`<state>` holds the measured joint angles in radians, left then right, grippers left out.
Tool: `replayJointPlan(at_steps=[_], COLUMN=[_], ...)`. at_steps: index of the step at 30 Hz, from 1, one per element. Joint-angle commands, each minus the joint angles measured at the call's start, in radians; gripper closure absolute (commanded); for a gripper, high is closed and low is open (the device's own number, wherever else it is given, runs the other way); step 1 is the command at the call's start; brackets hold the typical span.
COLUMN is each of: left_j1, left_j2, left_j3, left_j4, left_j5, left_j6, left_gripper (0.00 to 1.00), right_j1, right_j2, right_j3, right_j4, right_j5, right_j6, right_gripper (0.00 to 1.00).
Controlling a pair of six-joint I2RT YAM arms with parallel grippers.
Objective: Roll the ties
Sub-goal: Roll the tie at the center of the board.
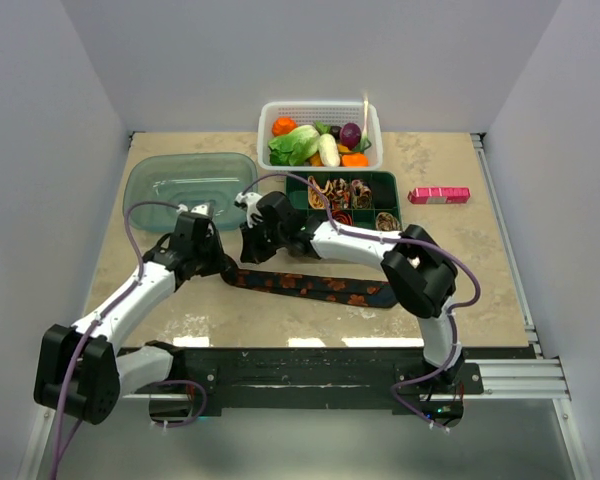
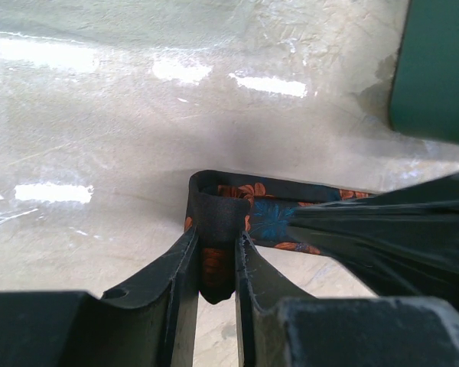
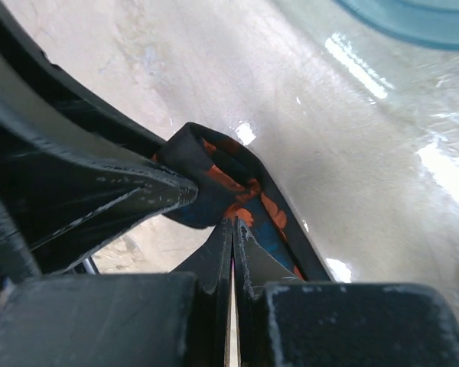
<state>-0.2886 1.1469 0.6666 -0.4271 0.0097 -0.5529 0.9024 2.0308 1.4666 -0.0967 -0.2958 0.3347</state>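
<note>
A black tie point(image 1: 310, 285) with orange-red spots lies stretched across the table in front of the arms. Its left end is folded up into a small loop point(image 2: 218, 205). My left gripper point(image 2: 216, 256) is shut on that folded end, and dark cloth hangs between its fingers. My right gripper point(image 3: 233, 223) is shut, with its tips pressed against the loop point(image 3: 214, 172) from the other side; I cannot see any cloth between them. Both grippers meet at the tie's left end, the left gripper point(image 1: 223, 266) and the right gripper point(image 1: 242, 252). Several rolled ties point(image 1: 335, 188) sit in a green tray point(image 1: 392, 180).
A white basket point(image 1: 270, 112) of toy vegetables stands at the back. Left of the green tray lies a teal plastic lid point(image 1: 185, 185). A pink box point(image 1: 439, 195) lies at the right. The green tray's corner point(image 2: 436, 69) shows in the left wrist view.
</note>
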Motion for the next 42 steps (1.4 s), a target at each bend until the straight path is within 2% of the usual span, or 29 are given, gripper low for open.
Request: replayJointPlan(at_steps=[1,10,19,30,37,40,42], left_j1=[-0.047,-0.178,-0.333,-0.442,-0.458,-0.457,-0.457], left_j2=[0.011,0.068,0.189,0.301,0.324,0.329,0.329], left_j3=[0.059,0.096,0.188,0.22,0.185,0.169,0.157], left_j4=[-0.042,-0.113,-0.205,-0.188,-0.104,-0.07,-0.029], left_j5=[-0.131,-0.341,-0.51,-0.505,-0.415,-0.381,-0.35], left_j6=[0.021,-0.031,-0.099,-0.151,-0.151,-0.151,-0.144], left_gripper=[1.0,1.0,1.0,1.0,0.98,0.89,0.79], right_j1=[-0.026,-0.112,-0.148,-0.16,-0.165,-0.166,-0.166], right_j2=[-0.07,-0.168,-0.204,-0.208,-0.202,-0.198,-0.195], right_j3=[-0.037,-0.155,-0.215,-0.235,-0.238,-0.238,-0.238], right_j4=[0.0,0.046,0.048,0.041,0.038,0.037,0.037], right_j5=[0.044,-0.031,-0.017,-0.011,-0.009,-0.011,-0.012], right_j6=[-0.016,0.033,0.035,0.032,0.033,0.032,0.032], right_gripper=[1.0,1.0,1.0,1.0,1.0,1.0,1.0])
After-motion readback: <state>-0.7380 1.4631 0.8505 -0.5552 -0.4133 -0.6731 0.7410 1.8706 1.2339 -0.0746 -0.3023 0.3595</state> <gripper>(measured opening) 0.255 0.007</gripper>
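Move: The left hand already pinches the curled left end of the tie. The middle of the lying strip it is taken along is roughly 19 cm to its right, 3 cm nearer and 5 cm below; the green box's middle sits about 25 cm right and 16 cm ahead, the clear tray's 9 cm left and 20 cm ahead. From the empty, shut right hand the curled end lies around 3 cm back, 4 cm left and 5 cm below. Rolling over to the right by some 25 degrees, the left hand keeps its pinch on the tie's curled end and first eases slightly back and down, then carries it about 6 cm right and 3 cm down onto the lying strip. The right hand, still shut and empty, draws off to the right and slightly forward towards the green box's near left corner, then all but stops. ##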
